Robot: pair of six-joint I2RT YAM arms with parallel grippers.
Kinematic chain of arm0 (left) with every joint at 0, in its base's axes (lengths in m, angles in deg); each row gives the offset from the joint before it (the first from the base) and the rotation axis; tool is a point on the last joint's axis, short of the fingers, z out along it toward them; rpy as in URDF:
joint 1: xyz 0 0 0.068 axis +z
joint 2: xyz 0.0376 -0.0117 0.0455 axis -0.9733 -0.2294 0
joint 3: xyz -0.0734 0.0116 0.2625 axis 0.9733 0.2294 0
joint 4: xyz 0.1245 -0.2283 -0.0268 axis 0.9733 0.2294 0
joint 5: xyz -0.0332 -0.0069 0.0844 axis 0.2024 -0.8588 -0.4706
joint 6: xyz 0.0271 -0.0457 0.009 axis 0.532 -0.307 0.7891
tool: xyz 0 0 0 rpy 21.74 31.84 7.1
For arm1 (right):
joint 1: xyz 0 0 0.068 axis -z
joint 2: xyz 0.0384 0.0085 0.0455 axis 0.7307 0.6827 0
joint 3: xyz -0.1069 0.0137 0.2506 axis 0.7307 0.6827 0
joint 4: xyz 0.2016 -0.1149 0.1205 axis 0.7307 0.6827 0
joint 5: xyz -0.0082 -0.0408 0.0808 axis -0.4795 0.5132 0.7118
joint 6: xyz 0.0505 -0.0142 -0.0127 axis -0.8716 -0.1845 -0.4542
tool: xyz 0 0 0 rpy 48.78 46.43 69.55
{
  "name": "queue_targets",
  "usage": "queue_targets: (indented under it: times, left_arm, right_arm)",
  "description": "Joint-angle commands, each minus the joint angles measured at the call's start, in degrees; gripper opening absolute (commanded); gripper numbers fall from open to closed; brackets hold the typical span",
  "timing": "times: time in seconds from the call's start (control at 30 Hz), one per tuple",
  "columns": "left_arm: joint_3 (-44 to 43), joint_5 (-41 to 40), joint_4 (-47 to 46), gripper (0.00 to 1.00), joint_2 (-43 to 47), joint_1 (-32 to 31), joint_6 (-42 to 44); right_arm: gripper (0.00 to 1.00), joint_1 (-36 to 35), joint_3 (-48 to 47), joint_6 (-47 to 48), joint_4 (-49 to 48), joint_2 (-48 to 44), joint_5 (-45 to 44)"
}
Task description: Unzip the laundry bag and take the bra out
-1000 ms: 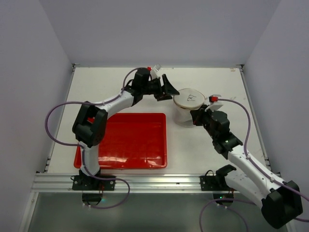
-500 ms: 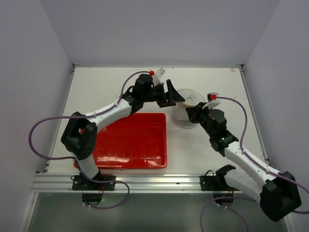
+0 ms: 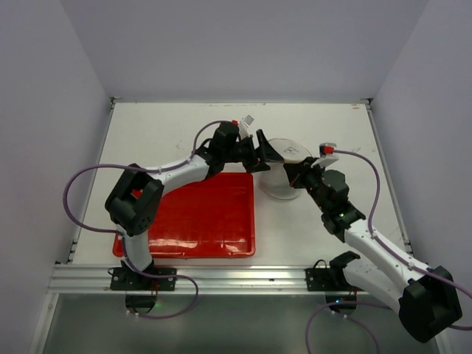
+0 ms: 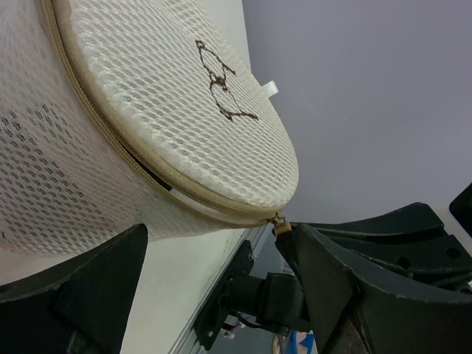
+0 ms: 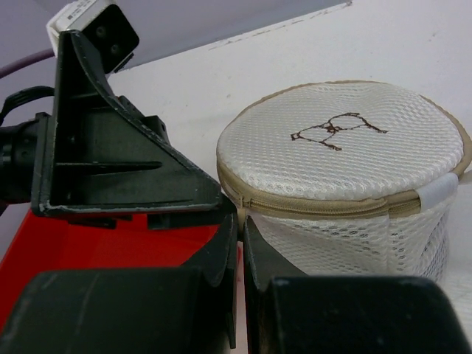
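The laundry bag [image 3: 284,175] is a whitish mesh drum with a tan zipper round its lid, standing just right of the red tray. In the right wrist view the laundry bag [image 5: 346,147] shows a brown drawing on its lid. My right gripper [image 3: 290,179] is at the bag's near side, and in its own view the right gripper [image 5: 240,221] is shut on the tan zipper pull [image 5: 240,203]. My left gripper [image 3: 265,155] stands open against the bag's left side. In its own view the left gripper [image 4: 214,243] straddles the rim, and the zipper pull [image 4: 278,223] lies at one fingertip. The bra is hidden.
A red tray [image 3: 199,214] lies left of the bag, under the left forearm. The aluminium rail [image 3: 221,276] runs along the near table edge. Grey walls close in the table at the back and on both sides.
The left gripper has opened wider and moved down and right, up against the bag. The bag and the right gripper have shifted slightly.
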Motion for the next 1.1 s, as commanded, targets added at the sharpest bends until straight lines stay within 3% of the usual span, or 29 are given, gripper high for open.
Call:
queue_targets:
  times: [0.0,0.13,0.23,0.33,0.47,0.57,0.77,1.07]
  left_arm:
    - [-1.67,0.23,-4.93,0.84,-2.04,-0.26,-2.60]
    - [-1.14,2.26,-11.79,0.77,-4.77,-0.26,-6.56]
    - [-1.75,1.82,-11.54,0.65,-5.30,-0.26,-6.12]
    - [-1.93,1.82,-11.71,0.47,-5.38,-0.08,-5.68]
    - [-1.76,2.08,-12.06,0.14,-5.21,0.01,-5.42]
    - [-1.23,2.61,-12.76,0.00,-5.03,0.36,-5.59]
    - [0.61,4.10,-13.56,0.00,-4.15,1.68,-5.16]
    - [2.99,5.42,-13.38,0.00,-2.75,3.70,-3.22]
  right_arm:
    - [0.00,-0.55,1.32,0.05,-5.13,-0.83,1.04]
    - [0.00,-0.64,4.04,0.66,-7.43,-1.01,0.86]
    - [0.00,-0.64,3.87,1.45,-6.29,-1.27,1.48]
    - [0.00,-0.64,3.61,2.07,-4.97,-2.15,1.39]
    - [0.00,-0.64,3.25,3.20,-3.12,-3.55,0.78]
    - [0.00,-0.55,2.73,4.34,-0.67,-4.78,-0.62]
    - [0.00,-0.20,1.41,8.74,7.33,-7.50,-6.77]
    - [0.00,0.51,1.14,8.75,11.82,-9.80,-8.36]
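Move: The left hand, open, has the left part of the laundry bag's zipped rim about 1 cm ahead, 2 cm to its right and 2 cm below; the lid's middle is some 3 cm ahead and 5 cm right, and the zipper pull 2 cm back and 4 cm right. The right hand already pinches that pull; the zip's white tag lies about 4 cm ahead of it and 8 cm right. Left dips and pinches the rim; right drags the held zipper pull right, down and back, about 5 cm. ##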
